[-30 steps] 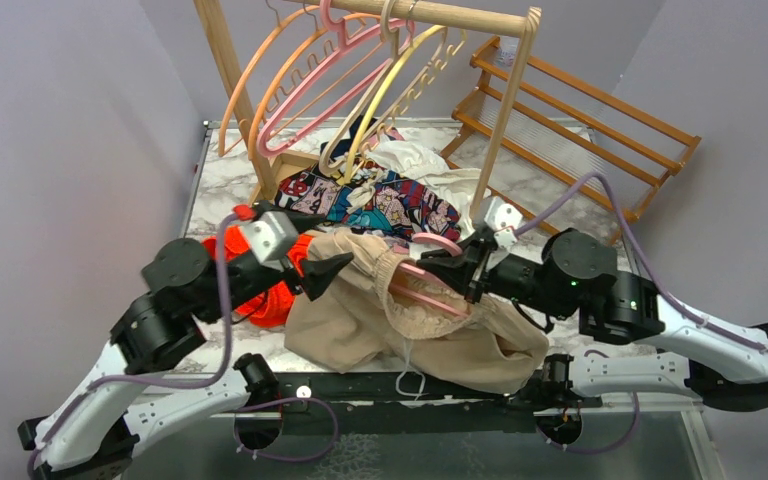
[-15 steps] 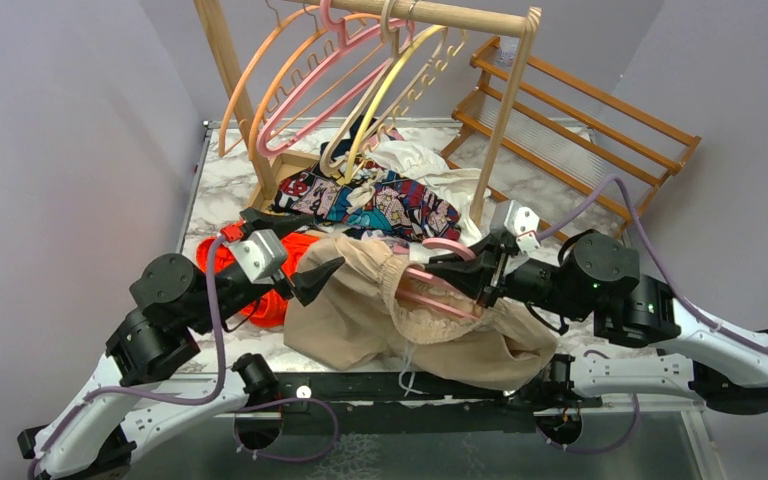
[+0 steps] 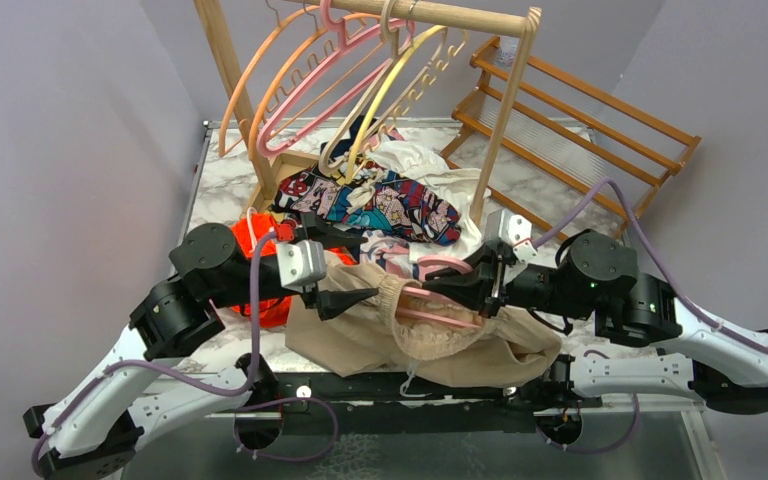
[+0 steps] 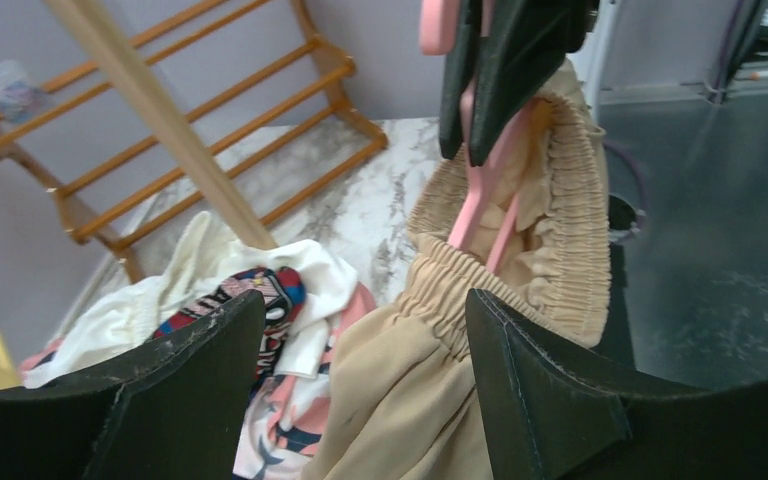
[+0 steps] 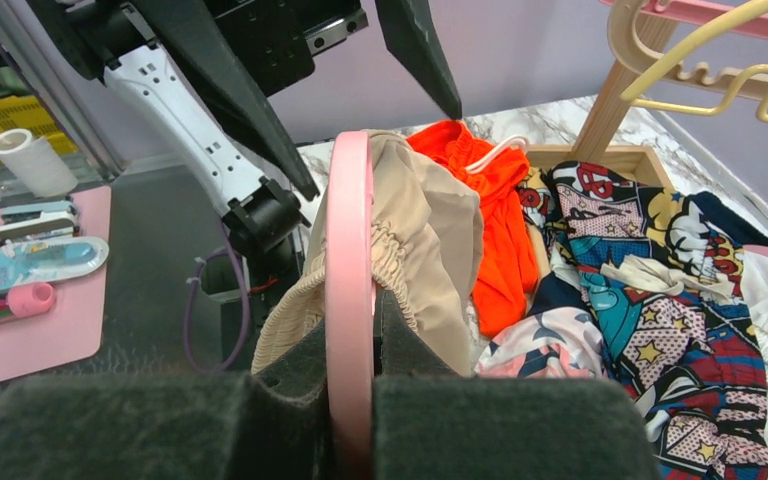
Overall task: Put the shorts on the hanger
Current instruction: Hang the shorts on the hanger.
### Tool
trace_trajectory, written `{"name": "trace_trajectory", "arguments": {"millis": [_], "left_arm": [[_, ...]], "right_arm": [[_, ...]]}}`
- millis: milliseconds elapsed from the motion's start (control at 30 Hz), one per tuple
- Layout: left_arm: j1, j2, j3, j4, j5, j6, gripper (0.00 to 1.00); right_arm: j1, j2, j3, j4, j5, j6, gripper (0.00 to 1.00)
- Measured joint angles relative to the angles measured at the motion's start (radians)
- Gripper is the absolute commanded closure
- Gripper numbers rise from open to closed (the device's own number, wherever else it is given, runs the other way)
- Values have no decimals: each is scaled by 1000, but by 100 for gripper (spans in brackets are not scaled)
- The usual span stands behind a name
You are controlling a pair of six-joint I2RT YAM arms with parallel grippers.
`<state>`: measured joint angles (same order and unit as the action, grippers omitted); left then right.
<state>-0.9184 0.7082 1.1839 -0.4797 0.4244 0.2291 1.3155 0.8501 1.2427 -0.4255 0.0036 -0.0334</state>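
The beige shorts [image 3: 360,335] lie bunched at the table's near edge, with the gathered waistband [image 4: 505,290] raised and open. The pink hanger [image 3: 438,318] runs across that opening, one arm [image 4: 472,205] dipping inside it. My right gripper [image 3: 465,285] is shut on the hanger [image 5: 350,250], close to the waistband. My left gripper [image 3: 365,265] hangs open over the left side of the shorts [image 4: 410,400]. Its fingers [image 4: 550,400] straddle the fabric below the waistband without closing on it.
A bright orange garment [image 3: 272,312] lies under the left arm. A comic-print cloth [image 3: 390,205] and white cloth sit behind the shorts. A wooden rail [image 3: 460,15] carries orange, yellow and pink hangers. A wooden slatted rack [image 3: 580,110] leans at the back right.
My left arm has swung right and forward, bringing its open gripper up to the waistband. My right gripper, still holding the hanger, has shifted slightly and the waistband has lifted.
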Motion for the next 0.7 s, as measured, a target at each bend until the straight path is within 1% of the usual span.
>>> {"name": "trace_trajectory", "arguments": {"millis": [133,233,300,467,533,600,700], "left_arm": [[0,45,19,-40,81,-6,30],[0,55,19,-64,109,-8,32],[0,58,19,-84,114,-7,36],[0,58,18,-112,115,-4,51],[0,55,16,-117,115,-3,60],[0,51,11,-124,114,-3,63],[0,47,11,-132,114,-4,72]], "right_arm": [[0,4,0,-4,-9,0,99],[0,4,0,-4,-14,0,99],[0,4,0,-4,-17,0,99],[0,4,0,-5,-19,0,99],[0,3,0,-5,-19,0,99],[0,2,0,-5,-19,0,99],[0,-2,0,-6,-19,0,99]]}}
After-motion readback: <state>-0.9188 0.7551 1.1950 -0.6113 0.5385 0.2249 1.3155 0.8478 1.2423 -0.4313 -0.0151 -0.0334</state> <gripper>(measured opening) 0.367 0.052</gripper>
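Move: The left hand's open fingers point to its right at the tan shorts' near-left waistband edge, about 2 cm back, 2 cm right and 4 cm below. The pink hanger's hook is level with the left hand and about 11 cm to its right, pinched by the right fingers. Orange shorts lie some 8 cm ahead, 17 cm left and 20 cm down; patterned shorts some 20 cm ahead, straight out and 20 cm down. From the right hand, the waistband edge is roughly 9 cm left, 1 cm back and 4 cm below. Down about 3.5 cm and back a little under 2 cm, the left hand settles over the left edge of the tan shorts' waistband, its fingertips dipping and swinging slightly clockwise, some 10 degrees in all. The fingers narrow from wide open to about a third, straddling the fabric fold. The right hand stays put and keeps its pinch on the pink hanger's hook. ##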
